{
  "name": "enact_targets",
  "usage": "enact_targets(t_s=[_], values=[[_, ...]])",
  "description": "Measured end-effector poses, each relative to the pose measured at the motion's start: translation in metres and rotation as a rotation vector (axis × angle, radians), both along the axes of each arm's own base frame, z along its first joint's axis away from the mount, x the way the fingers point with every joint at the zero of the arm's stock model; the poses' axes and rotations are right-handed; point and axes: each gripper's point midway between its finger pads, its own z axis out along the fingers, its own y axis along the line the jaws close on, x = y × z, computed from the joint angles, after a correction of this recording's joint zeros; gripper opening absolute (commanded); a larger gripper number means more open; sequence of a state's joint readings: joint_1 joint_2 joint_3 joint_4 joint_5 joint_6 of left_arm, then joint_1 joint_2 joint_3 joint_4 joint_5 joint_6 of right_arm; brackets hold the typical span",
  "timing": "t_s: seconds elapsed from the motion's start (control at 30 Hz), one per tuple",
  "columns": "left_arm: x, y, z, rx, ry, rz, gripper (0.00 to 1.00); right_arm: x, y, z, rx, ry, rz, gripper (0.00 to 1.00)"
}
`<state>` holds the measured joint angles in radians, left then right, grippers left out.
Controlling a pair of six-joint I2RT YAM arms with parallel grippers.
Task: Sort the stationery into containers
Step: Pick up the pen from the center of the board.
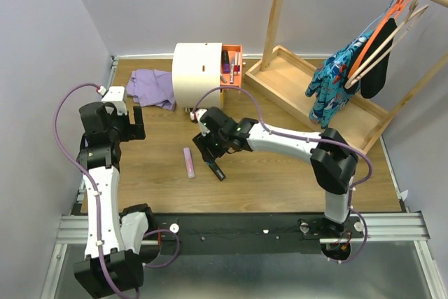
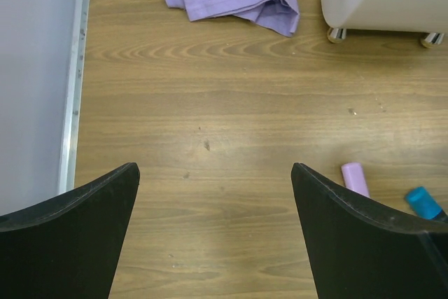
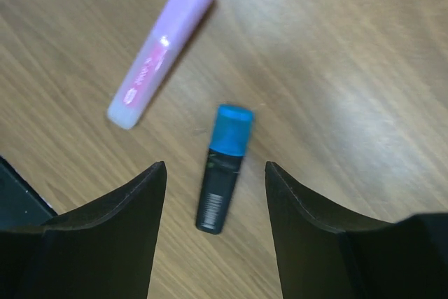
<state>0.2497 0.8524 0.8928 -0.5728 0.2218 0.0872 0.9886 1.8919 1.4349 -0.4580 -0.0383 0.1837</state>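
A dark marker with a blue cap [image 3: 224,166] lies flat on the wooden table, between and below the spread fingers of my right gripper [image 3: 215,167], which is open and touches nothing. A pink bar [image 3: 159,50] lies just beyond it, also seen as pink bar [image 1: 189,162] and pink bar [image 2: 355,176]. The cream-white chest [image 1: 198,71] stands at the back, with an orange drawer [image 1: 232,68] pulled out and pens inside. My right gripper [image 1: 210,157] hovers in front of it. My left gripper [image 1: 137,122], the same left gripper [image 2: 215,173], is open over bare wood.
A purple cloth [image 1: 155,87] lies left of the chest. A wooden clothes rack with a flat tray [image 1: 287,75] and hung clothes [image 1: 343,78] fills the back right. A metal rail [image 2: 73,82] edges the table on the left.
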Motion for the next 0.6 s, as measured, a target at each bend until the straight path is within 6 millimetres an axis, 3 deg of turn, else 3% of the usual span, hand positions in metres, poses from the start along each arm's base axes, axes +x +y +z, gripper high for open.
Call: enact_targets(t_s=[0.17,0.53,0.6], values=[[-0.005,-0.003,0.002,-0.036,-0.003,0.022,0.99,-0.017,0.010,-0.017,-0.033,0.020,0.041,0.66],[-0.014,-0.012,0.003,-0.025,0.005,0.008,0.99,-0.014,0.001,-0.052,-0.110,0.049,0.002,0.64],[-0.014,-0.012,0.003,-0.025,0.005,0.008,0.99,-0.012,0.001,-0.062,-0.131,0.053,-0.004,0.59]])
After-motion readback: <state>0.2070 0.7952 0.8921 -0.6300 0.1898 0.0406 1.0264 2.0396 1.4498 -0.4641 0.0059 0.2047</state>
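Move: The pen, a black marker with a blue cap, lies on the board roughly 8 cm below my right hand, about 3 cm back and 2 cm to its right. The pink marker lies about 9 cm to the pen's left and 2 cm farther out; the drum's middle is some 25 cm ahead of my right hand and 3 cm left, about level in height. From my left hand the pen is about 26 cm right, 8 cm back and 21 cm down. I lower my open right hand about 6 cm onto the pen's cap end, slipping back nearly 2 cm early in the drop and then going almost straight down. The wrist tips my fingers some 10 degrees nearer to vertical, their gap held half to two-thirds open astride the pen, without closing. My left hand, empty and wide open, eases about 2 cm back and right. ##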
